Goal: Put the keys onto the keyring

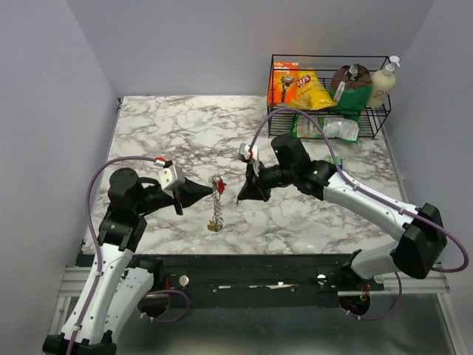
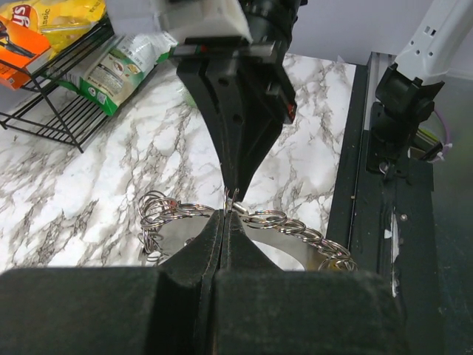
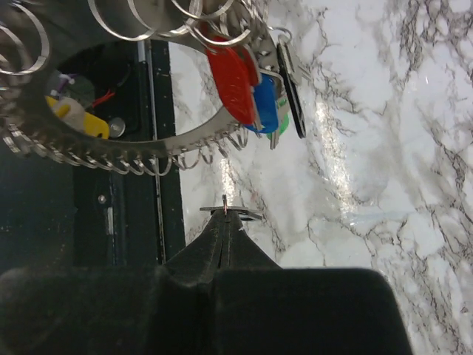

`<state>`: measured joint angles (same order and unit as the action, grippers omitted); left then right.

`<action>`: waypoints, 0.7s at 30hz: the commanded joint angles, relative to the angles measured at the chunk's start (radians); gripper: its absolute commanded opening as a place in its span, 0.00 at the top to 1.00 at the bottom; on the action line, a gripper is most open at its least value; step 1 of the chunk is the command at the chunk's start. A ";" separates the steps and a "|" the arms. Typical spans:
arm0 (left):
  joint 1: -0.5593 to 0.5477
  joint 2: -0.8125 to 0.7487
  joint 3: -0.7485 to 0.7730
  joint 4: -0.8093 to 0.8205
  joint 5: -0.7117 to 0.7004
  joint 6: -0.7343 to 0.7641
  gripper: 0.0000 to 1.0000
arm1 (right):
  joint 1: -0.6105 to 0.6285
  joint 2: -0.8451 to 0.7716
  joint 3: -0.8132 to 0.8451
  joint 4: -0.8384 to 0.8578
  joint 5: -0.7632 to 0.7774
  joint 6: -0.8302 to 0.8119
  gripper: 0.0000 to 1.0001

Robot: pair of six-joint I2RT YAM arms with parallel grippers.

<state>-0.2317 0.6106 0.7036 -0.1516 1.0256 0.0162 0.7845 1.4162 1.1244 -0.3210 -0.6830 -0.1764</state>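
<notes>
The keyring (image 1: pixel 216 201), a silvery coiled ring, hangs above the marble between both grippers. My left gripper (image 1: pixel 209 194) is shut on its wire; in the left wrist view (image 2: pixel 224 214) the coils (image 2: pixel 288 223) run out to both sides of the tips. Red (image 3: pixel 233 78), blue (image 3: pixel 264 111) and green (image 3: pixel 279 124) keys hang on the ring (image 3: pixel 126 151) beside a dark oval clip (image 3: pixel 290 89) and a yellow piece (image 3: pixel 94 126). My right gripper (image 1: pixel 240 198) faces the left one, shut on a small flat metal piece (image 3: pixel 230 212) seen edge-on; I cannot tell what it is.
A black wire basket (image 1: pixel 329 56) at the back right holds snack packets and a pump bottle (image 1: pixel 380 85); it also shows in the left wrist view (image 2: pixel 66 118). The black front rail (image 1: pixel 244 262) runs along the near table edge. Grey walls close three sides.
</notes>
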 commanded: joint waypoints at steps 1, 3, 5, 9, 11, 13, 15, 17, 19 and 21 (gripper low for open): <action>-0.015 -0.020 -0.013 0.052 0.027 0.024 1.00 | -0.002 -0.085 0.006 0.019 -0.073 -0.043 0.99; -0.020 -0.015 -0.019 0.055 0.018 0.028 1.00 | -0.004 -0.111 0.018 0.017 -0.090 -0.044 0.99; -0.021 -0.009 -0.021 0.058 -0.001 0.033 1.00 | -0.002 -0.122 0.031 0.017 -0.101 -0.044 0.99; -0.027 0.006 -0.019 0.064 -0.022 0.031 1.00 | -0.002 -0.106 0.077 0.008 -0.150 -0.038 0.99; -0.029 0.014 -0.019 0.061 -0.025 0.030 1.00 | -0.004 -0.085 0.106 0.002 -0.167 -0.032 0.99; -0.029 0.014 -0.016 0.058 -0.044 0.031 1.00 | -0.002 -0.068 0.135 -0.003 -0.185 -0.025 0.99; -0.031 0.009 -0.019 0.053 -0.073 0.033 1.00 | -0.002 -0.046 0.155 -0.007 -0.181 -0.014 0.99; -0.031 0.009 -0.015 0.034 -0.113 0.047 1.00 | 0.001 -0.033 0.170 -0.009 -0.174 -0.005 0.99; -0.031 0.011 -0.012 0.032 -0.122 0.047 1.00 | 0.007 -0.026 0.184 -0.010 -0.159 0.008 0.99; -0.031 0.015 -0.010 0.030 -0.128 0.047 1.00 | 0.022 -0.010 0.205 -0.015 -0.141 0.014 0.99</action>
<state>-0.2573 0.6308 0.6781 -0.1398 0.9482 0.0452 0.7856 1.3800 1.2766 -0.3176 -0.8268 -0.1844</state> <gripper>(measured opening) 0.009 0.013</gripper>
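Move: The key in the right fingertips is to go to the keyring, which hangs from the left grip; its middle is about 7 cm to the right hand's left, 2 cm back and 2 cm above. On that ring, the red key is roughly 5 cm left, 3 cm ahead and 2 cm above; the yellow tag is some 7 cm left, 8 cm back and level in height. From the left hand, the right hand's key lies about 8 cm right, straight across and 8 cm below. The key, still pinched in the shut right fingertips, is carried up about 8 cm beside the hanging keyring to near the height of its gripped upper rim, drifting back first, then edging left, while the downward-sloping fingers level by some 10 degrees. The left hand keeps its pinch on that rim, sinking slightly and then easing forward. ##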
